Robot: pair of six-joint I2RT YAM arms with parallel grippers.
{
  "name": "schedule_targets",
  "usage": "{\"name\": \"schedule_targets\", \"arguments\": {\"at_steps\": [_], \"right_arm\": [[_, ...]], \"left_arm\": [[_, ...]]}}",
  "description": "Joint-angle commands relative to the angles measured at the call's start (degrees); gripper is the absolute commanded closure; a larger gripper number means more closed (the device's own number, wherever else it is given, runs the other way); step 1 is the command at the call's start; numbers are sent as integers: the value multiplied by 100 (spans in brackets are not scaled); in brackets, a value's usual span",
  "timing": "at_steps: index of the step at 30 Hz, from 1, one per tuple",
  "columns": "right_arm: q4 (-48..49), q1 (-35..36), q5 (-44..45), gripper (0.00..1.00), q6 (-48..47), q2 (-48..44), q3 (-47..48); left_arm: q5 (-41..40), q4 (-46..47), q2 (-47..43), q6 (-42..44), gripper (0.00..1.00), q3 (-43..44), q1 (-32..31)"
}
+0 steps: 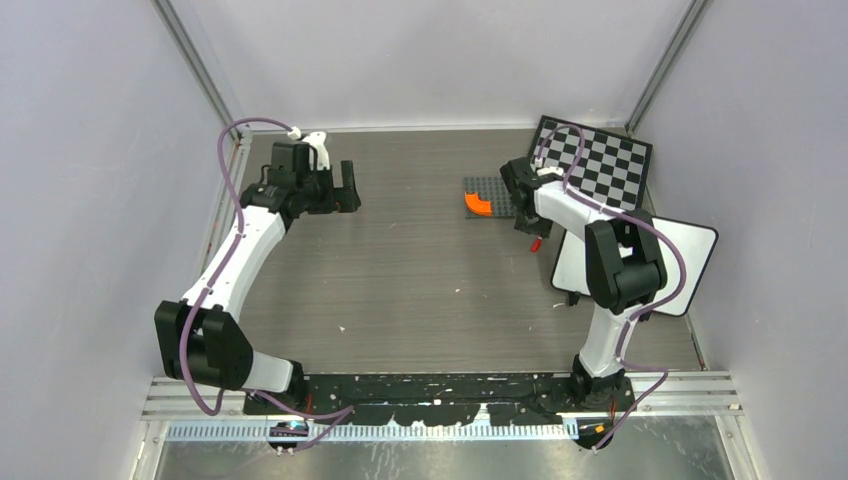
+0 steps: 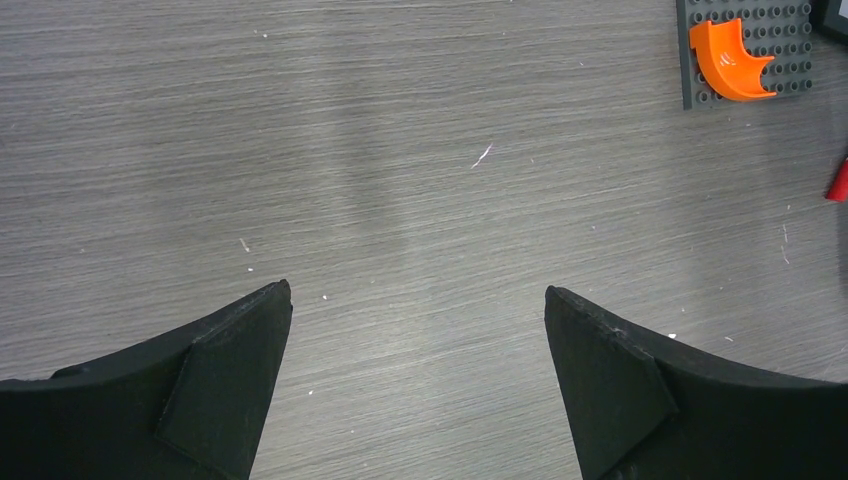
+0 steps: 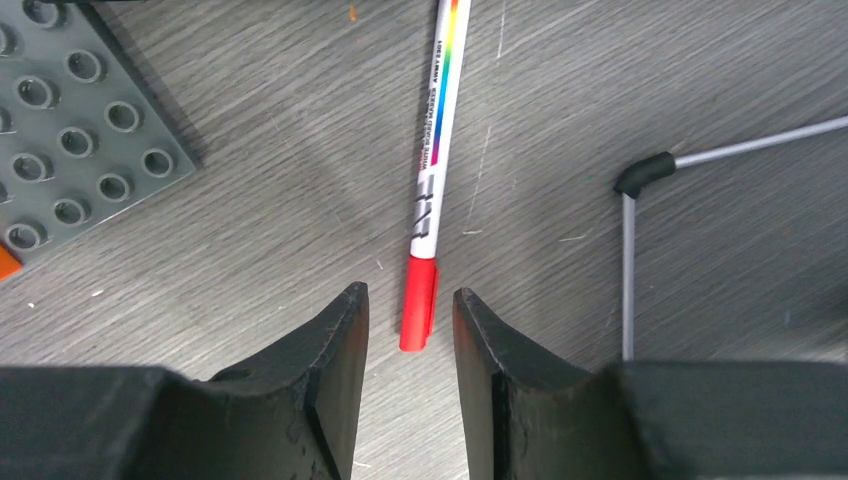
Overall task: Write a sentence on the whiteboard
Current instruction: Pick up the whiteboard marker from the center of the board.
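The whiteboard (image 1: 690, 250) lies at the right of the table, partly under my right arm. Its visible surface is plain white, and the sentence does not show. A marker (image 3: 437, 150) with a white barrel, a rainbow stripe and a red cap (image 3: 419, 300) lies on the table just left of the board. My right gripper (image 3: 410, 292) is low over it, fingers narrowly apart on either side of the cap's end without touching it. From the top view only the red cap (image 1: 537, 243) shows below that gripper (image 1: 530, 225). My left gripper (image 2: 418, 290) is wide open over bare table at the far left (image 1: 350, 190).
A checkered chessboard (image 1: 600, 165) lies at the back right. A grey studded baseplate (image 1: 487, 190) carrying an orange curved piece (image 1: 478, 204) sits just left of my right gripper. A thin grey wire leg with a black foot (image 3: 640, 175) lies right of the marker.
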Motion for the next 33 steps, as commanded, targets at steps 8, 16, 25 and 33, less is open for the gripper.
{"name": "schedule_targets", "arguments": {"at_steps": [8, 16, 25, 33], "right_arm": [[307, -267, -422, 59, 329, 394, -106], [396, -258, -1191, 75, 345, 539, -187], [552, -100, -2483, 100, 5, 282, -392], [651, 292, -3747, 100, -708, -757, -388]], "left_arm": [[36, 224, -37, -54, 0, -14, 9], [18, 179, 47, -46, 0, 46, 17], [729, -340, 225, -36, 0, 299, 392], [2172, -102, -101, 132, 0, -66, 501]]}}
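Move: The marker's middle lies about 3 cm ahead of my right hand, 2 cm to its right and 3 cm below; its near red end is already under my partly open fingers. The gray stud plate is centred about 8 cm ahead and 10 cm left, the chessboard some 14 cm ahead and 10 cm right, and the whiteboard about 20 cm right and 5 cm back. From my left hand the marker is roughly 41 cm right, 4 cm ahead and 19 cm below. I lower my right hand about 3 cm almost straight down over the marker's near red end, close the half-open fingers and pinch it there. Then, still low, I carry the marker some 8 cm left and a little back, swinging the fingertips leftward by roughly 25 degrees with a slight counter-clockwise turn, past the stud plate's near corner. ##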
